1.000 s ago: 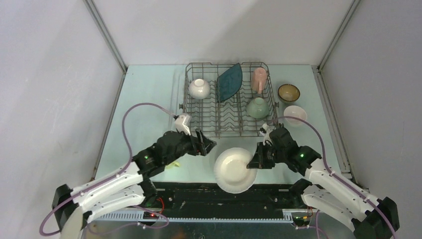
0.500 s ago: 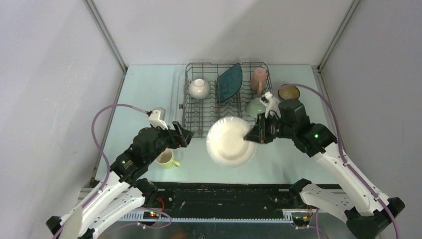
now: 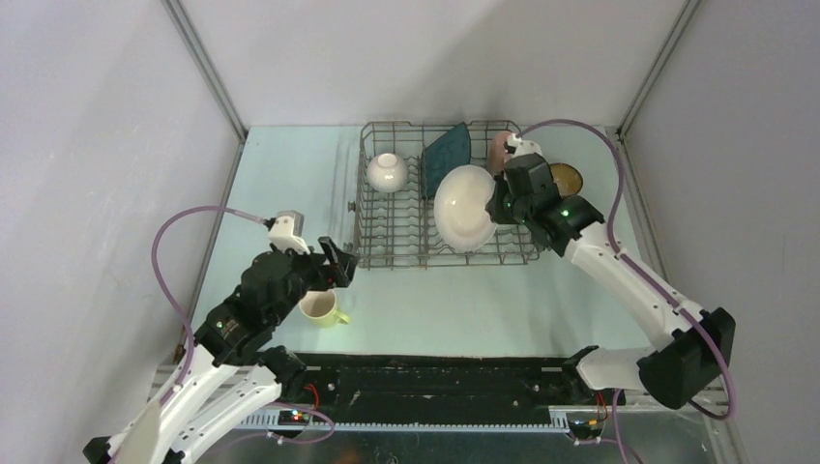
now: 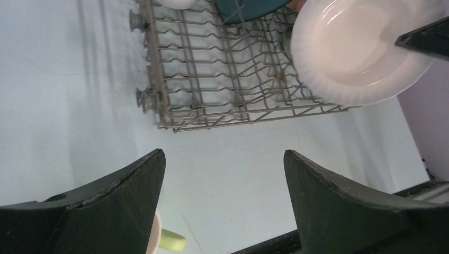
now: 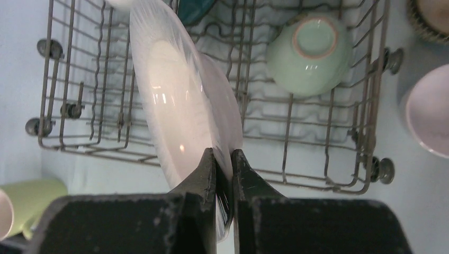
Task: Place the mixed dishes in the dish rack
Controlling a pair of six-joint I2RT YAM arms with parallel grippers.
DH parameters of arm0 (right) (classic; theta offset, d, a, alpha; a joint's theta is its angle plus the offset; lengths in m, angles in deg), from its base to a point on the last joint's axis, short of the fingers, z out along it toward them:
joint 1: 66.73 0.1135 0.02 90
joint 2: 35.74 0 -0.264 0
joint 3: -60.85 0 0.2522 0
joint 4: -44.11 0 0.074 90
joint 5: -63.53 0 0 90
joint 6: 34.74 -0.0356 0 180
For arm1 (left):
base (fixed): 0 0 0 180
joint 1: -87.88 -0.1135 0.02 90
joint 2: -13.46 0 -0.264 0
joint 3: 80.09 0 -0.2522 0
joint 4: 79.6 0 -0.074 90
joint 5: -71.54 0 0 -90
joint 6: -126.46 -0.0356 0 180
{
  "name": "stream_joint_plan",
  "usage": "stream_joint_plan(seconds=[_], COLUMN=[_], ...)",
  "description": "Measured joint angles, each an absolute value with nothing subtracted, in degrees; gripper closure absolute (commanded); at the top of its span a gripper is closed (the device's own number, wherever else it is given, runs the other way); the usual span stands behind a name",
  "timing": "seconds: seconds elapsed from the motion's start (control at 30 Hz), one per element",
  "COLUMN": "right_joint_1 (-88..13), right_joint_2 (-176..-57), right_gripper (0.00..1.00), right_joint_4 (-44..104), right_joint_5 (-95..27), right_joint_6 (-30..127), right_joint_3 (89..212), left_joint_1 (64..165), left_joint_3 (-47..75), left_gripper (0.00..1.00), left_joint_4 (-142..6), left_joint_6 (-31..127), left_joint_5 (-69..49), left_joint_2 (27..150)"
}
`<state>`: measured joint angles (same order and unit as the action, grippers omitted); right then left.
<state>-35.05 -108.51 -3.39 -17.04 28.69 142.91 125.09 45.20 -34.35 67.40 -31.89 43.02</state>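
My right gripper [image 3: 498, 205] is shut on the rim of the white round plate [image 3: 465, 208] and holds it tilted on edge over the middle of the grey wire dish rack [image 3: 392, 242]. In the right wrist view the fingertips [image 5: 210, 159] pinch the plate [image 5: 174, 90] above the rack's tines [image 5: 317, 137]. The rack holds a white bowl [image 3: 386, 171], the teal square plate [image 3: 447, 158], a pink mug [image 3: 501, 145] and a pale green bowl [image 5: 310, 53]. My left gripper [image 3: 334, 263] is open and empty, above the yellow-green mug [image 3: 322, 307] on the table.
A brown bowl [image 3: 566, 177] sits right of the rack, partly behind my right arm. A white bowl [image 5: 429, 116] lies beside the rack's right side. The mug also shows in the left wrist view [image 4: 168, 241], as does the rack [image 4: 212, 79].
My right gripper has carried the white plate from the table's front up over the rack and tipped it on edge. My left arm has drawn back left, uncovering the yellow-green mug.
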Motion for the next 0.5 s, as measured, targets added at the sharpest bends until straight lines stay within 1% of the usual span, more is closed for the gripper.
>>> stream_joint_plan(seconds=[0.23,0.5], right_joint_1=[-30.87,-28.38], right_joint_2=[-117.34,-129.84], right_gripper=[1.00,1.00], right_joint_4=[-4.24,-8.96], right_joint_5=[-7.60,-5.65], right_joint_6=[30.94,30.59], right_joint_3=[154.40,166.36], left_joint_1=[125.07,125.07], left_joint_3=[43.02,39.83], left_gripper=[0.09,0.09], left_joint_4=[-29.50,-27.01], left_joint_6=[67.46,67.29], left_joint_5=[-35.26,-38.01], left_joint_2=[42.94,42.72])
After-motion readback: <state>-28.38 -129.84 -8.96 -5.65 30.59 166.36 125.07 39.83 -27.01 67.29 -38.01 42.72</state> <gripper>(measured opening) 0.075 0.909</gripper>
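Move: The right hand holds the white plate by its edge; the free middle tines lie about 13 cm ahead, 9 cm left and 15 cm below. Teal plate: some 22 cm ahead, 9 cm left. Green bowl: about 13 cm ahead, 4 cm right. White bowl: some 20 cm ahead, 22 cm left. From the empty left hand, those tines are roughly 24 cm ahead and 22 cm right, 16 cm below. Right hand arcs the still-pinched white plate about 8 cm forward-left towards the middle tines; left drifts 3 cm left. ##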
